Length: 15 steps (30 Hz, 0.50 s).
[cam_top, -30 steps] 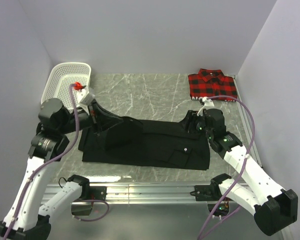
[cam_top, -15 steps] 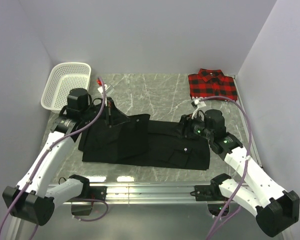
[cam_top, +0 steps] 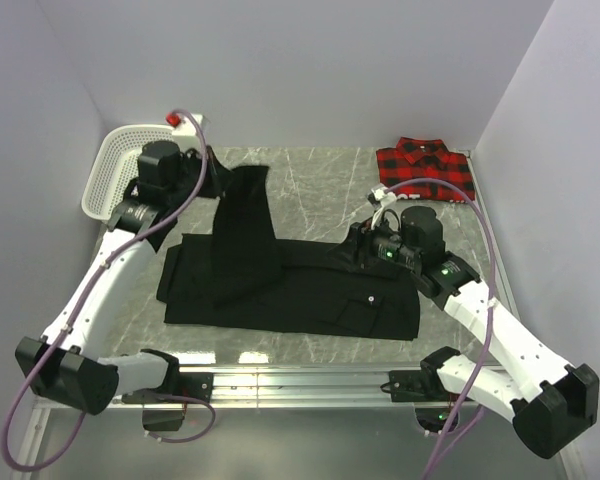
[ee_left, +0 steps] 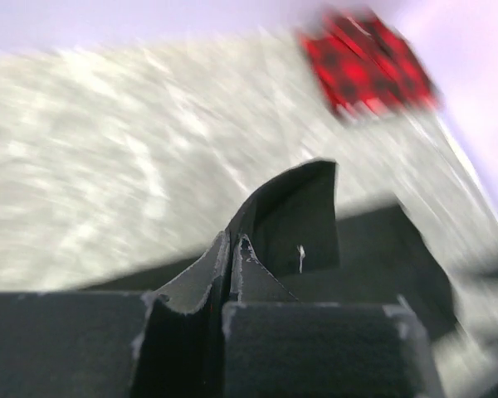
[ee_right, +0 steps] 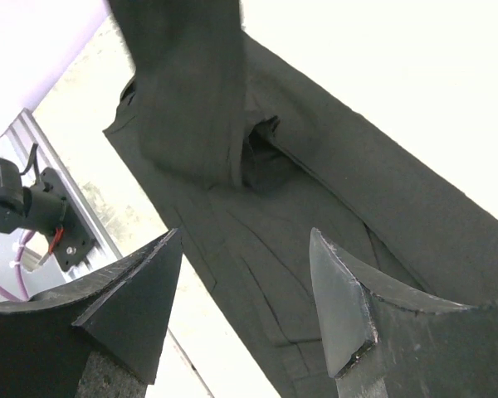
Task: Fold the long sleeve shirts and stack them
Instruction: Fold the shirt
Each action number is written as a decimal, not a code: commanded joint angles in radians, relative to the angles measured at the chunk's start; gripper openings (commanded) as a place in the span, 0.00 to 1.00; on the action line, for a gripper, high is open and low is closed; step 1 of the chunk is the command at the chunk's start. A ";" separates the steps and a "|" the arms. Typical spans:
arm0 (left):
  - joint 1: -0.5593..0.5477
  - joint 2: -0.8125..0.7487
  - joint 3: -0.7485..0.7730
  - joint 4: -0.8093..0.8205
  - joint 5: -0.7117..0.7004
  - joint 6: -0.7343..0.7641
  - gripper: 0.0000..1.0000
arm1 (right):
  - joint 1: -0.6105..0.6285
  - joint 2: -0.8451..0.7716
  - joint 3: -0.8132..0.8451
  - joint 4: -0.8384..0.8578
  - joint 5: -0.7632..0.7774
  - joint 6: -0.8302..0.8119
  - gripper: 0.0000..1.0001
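Note:
The plain black long sleeve shirt (cam_top: 310,295) lies spread flat across the middle of the table. My left gripper (cam_top: 217,178) is shut on its sleeve (cam_top: 242,230), holding it up near the far left so the fabric hangs in a tall strip. In the left wrist view the jaws (ee_left: 231,242) are pressed together with black cloth (ee_left: 303,215) pinched in them. My right gripper (cam_top: 352,250) hovers open above the shirt's right half, nothing between its fingers (ee_right: 244,233). The red-and-black plaid shirt (cam_top: 425,170) lies folded at the far right corner.
A white mesh basket (cam_top: 105,175) stands at the far left against the wall, just behind my left arm. Side walls close in the table on the left and right. A metal rail (cam_top: 300,380) runs along the near edge.
My left gripper has carried the sleeve down and back from the shirt's left side toward the far left. My right gripper has edged left over the shirt and opened a little.

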<state>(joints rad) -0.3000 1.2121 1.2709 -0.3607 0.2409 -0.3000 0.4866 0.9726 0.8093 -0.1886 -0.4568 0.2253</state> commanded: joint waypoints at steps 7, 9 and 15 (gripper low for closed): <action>0.006 0.135 0.274 0.095 -0.423 0.093 0.01 | 0.007 -0.087 -0.044 0.000 0.082 -0.018 0.70; 0.005 0.150 0.304 0.097 -0.457 0.101 0.01 | 0.007 -0.094 -0.048 0.003 0.093 -0.011 0.70; 0.018 0.153 0.337 0.135 -0.550 0.148 0.01 | 0.009 -0.101 -0.059 0.012 0.104 -0.004 0.70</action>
<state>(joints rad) -0.2913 1.3724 1.5520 -0.2939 -0.2501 -0.1974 0.4870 0.8909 0.7597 -0.2028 -0.3763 0.2195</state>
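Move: The black shirt's left end, to which the raised sleeve in the left hand still runs, lies about 8 cm back from that hand, 12 cm to its left and 31 cm below. The bare table beyond the shirt is some 20 cm ahead, 10 cm left and equally low; the white basket stands roughly 21 cm ahead and 34 cm left, 27 cm below. From the right hand, the shirt's left end is about 35 cm left, 2 cm ahead, 22 cm down. The shirt's sleeve, still pinched in the shut left fingers with its cuff flap sticking out beyond them, is swung up, forward and left, about 8 cm each way, towards the far table and the basket. The swing starts fast and eases off sideways while the wrist turns counter-clockwise some 30 degrees and its fingertips tip upward. The open right hand eases slightly right, holding nothing. ##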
